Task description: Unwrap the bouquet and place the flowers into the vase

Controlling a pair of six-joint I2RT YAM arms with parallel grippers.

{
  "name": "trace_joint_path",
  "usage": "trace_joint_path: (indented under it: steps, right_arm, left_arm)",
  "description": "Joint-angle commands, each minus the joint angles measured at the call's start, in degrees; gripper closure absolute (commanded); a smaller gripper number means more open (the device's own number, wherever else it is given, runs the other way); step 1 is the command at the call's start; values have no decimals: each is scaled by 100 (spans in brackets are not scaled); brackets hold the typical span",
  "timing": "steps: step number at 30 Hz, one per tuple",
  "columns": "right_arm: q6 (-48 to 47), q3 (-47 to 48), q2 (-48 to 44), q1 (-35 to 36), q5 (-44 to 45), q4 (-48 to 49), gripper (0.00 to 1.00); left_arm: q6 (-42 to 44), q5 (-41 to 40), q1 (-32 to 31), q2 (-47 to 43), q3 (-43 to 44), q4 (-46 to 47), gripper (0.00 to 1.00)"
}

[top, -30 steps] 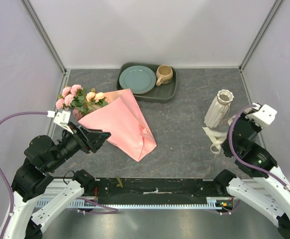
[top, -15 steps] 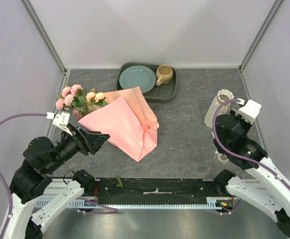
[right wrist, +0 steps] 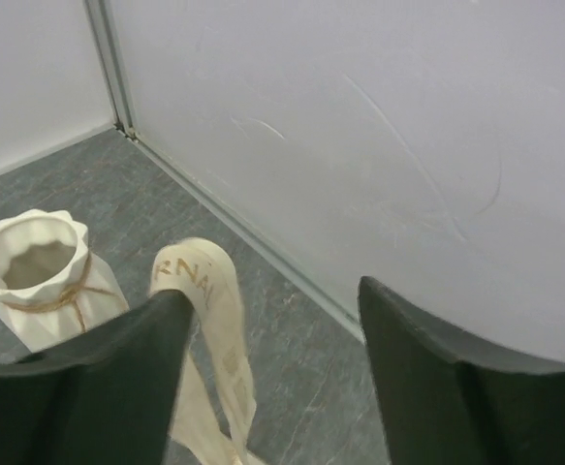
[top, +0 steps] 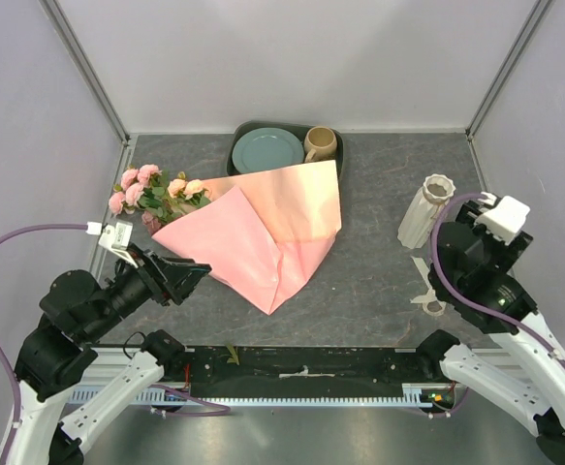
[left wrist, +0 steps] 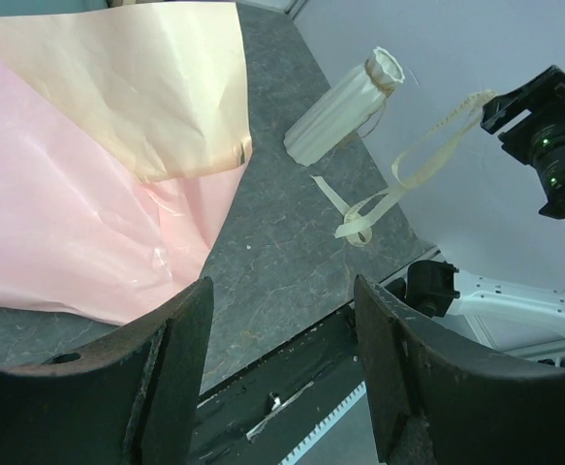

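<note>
The bouquet lies at the left with its salmon-pink paper (top: 263, 232) spread open and one flap up against the tray. The flowers (top: 154, 190) stick out of the paper toward the back left. The cream ribbed vase (top: 424, 211) stands at the right, also seen as the vase (right wrist: 40, 281) and the vase (left wrist: 345, 111). My left gripper (top: 187, 271) hovers open just left of the paper's near edge, nothing between its fingers (left wrist: 180, 349). My right gripper (right wrist: 272, 378) is open near the right wall. A cream ribbon (right wrist: 204, 320) drapes over its left finger and trails to the table (left wrist: 364, 223).
A dark tray (top: 340, 155) at the back holds a teal plate (top: 267, 150) and a tan mug (top: 319, 145); the paper flap covers its front edge. Walls close in on three sides. A black rail (top: 301, 368) runs along the near edge.
The right gripper has opened and its arm swung left, then back right. The paper's upper flap has unfolded wide toward the tray. The left arm has barely moved.
</note>
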Motion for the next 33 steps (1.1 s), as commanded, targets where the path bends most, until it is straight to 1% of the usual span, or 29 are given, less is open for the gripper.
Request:
trace_joint_path:
  steps: [1, 2, 3, 5, 6, 8, 9, 12, 14, 19, 22, 23, 24, 25, 26, 27, 28, 29, 30, 31, 33]
  right_arm:
    - [948, 719, 65, -196, 124, -1163, 18]
    - [1084, 807, 179, -205, -77, -1583, 11]
    - [1111, 886, 249, -205, -401, -1657, 9]
    - [1488, 974, 442, -205, -772, -2086, 2]
    - [1690, 1070, 522, -205, -1148, -2280, 2]
    - [2207, 1106, 645, -205, -1432, -2771, 2]
    - [2323, 1028, 637, -205, -1642, -2844, 2]
    - [2886, 808, 558, -205, -1880, -3072, 2]
    - [3219, 903, 601, -205, -1898, -3432, 2]
    - [3493, 1106, 716, -214, -2495, -3652, 2]
    - [3546, 1141, 567, -214, -2602, -3627, 2]
    - [3416, 1133, 506, -214, -2732, -3496, 2]
    - [3049, 1098, 409, -214, -2951, -3234, 2]
    - [2166, 1037, 165, -214, -3371, -2492, 2]
    - [1714, 905, 23, -214, -4289, -2136, 2]
    - [1352, 800, -118, -205, -4933, -1741, 2]
    - [792, 668, -363, -214, -5505, -902, 2]
    - [647, 441, -400, -214, -6007, -563, 2]
    - [576, 386, -348, -214, -6943, -290, 2]
    - [558, 386, 35, -205, -7265, -26, 2]
    - [593, 482, 573, -144, -8029, 99, 2]
  left_arm:
    - [227, -15, -8, -106, 89, 37, 33]
    - [235, -24, -8, -97, 80, 55, 33]
    - [227, -24, -8, -105, 63, 55, 33]
    - [235, 11, -8, -62, 54, 64, 33]
    - [235, 28, -8, -53, 54, 64, 33]
    - [244, 46, -8, -70, 45, 64, 33]
    - [227, 29, -8, -88, 36, 64, 33]
    - [200, 2, -8, -123, -34, 55, 33]
    - [183, 20, -8, -123, -52, 64, 33]
    - [156, 37, -8, -132, -69, 55, 33]
    - [156, 2, 1, -158, -78, 55, 33]
    - [148, -7, -8, -176, -96, 64, 33]
    - [139, -24, -8, -193, -122, 64, 33]
    - [139, -24, -8, -185, -148, 55, 33]
    - [121, -16, -8, -202, -175, 55, 33]
    - [130, -7, -8, -167, -227, 55, 33]
    - [121, -7, -8, -158, -262, 55, 33]
    - [130, 2, -8, -158, -298, 64, 33]
    - [95, 2, -8, -150, -402, 64, 33]
    - [77, 11, -8, -149, -473, 81, 33]
    - [25, 55, -8, -167, -674, 108, 33]
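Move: The ribbon still hangs from the right fingertips, already part open; its lower end lies on the table about 32 cm below that hand, 6 cm to its left and 2 cm back. The vase stands some 14 cm ahead of the hand, 5 cm left and 21 cm lower. The pink wrapping paper is about 38 cm left and 13 cm ahead. From the left hand, the ribbon's lower end is roughly 42 cm right, 7 cm ahead and 34 cm down. The ribbon comes free of the right fingers as they spread from part open to fully wide. After a short lift, that hand sinks to about 6 cm below its starting height while edging left, then swings quickly left, 13 cm in all, towards the wrapping paper, its wrist turning some 45 degrees counter-clockwise until the fingers point forward and down. The left hand sinks about 2 cm late on. ##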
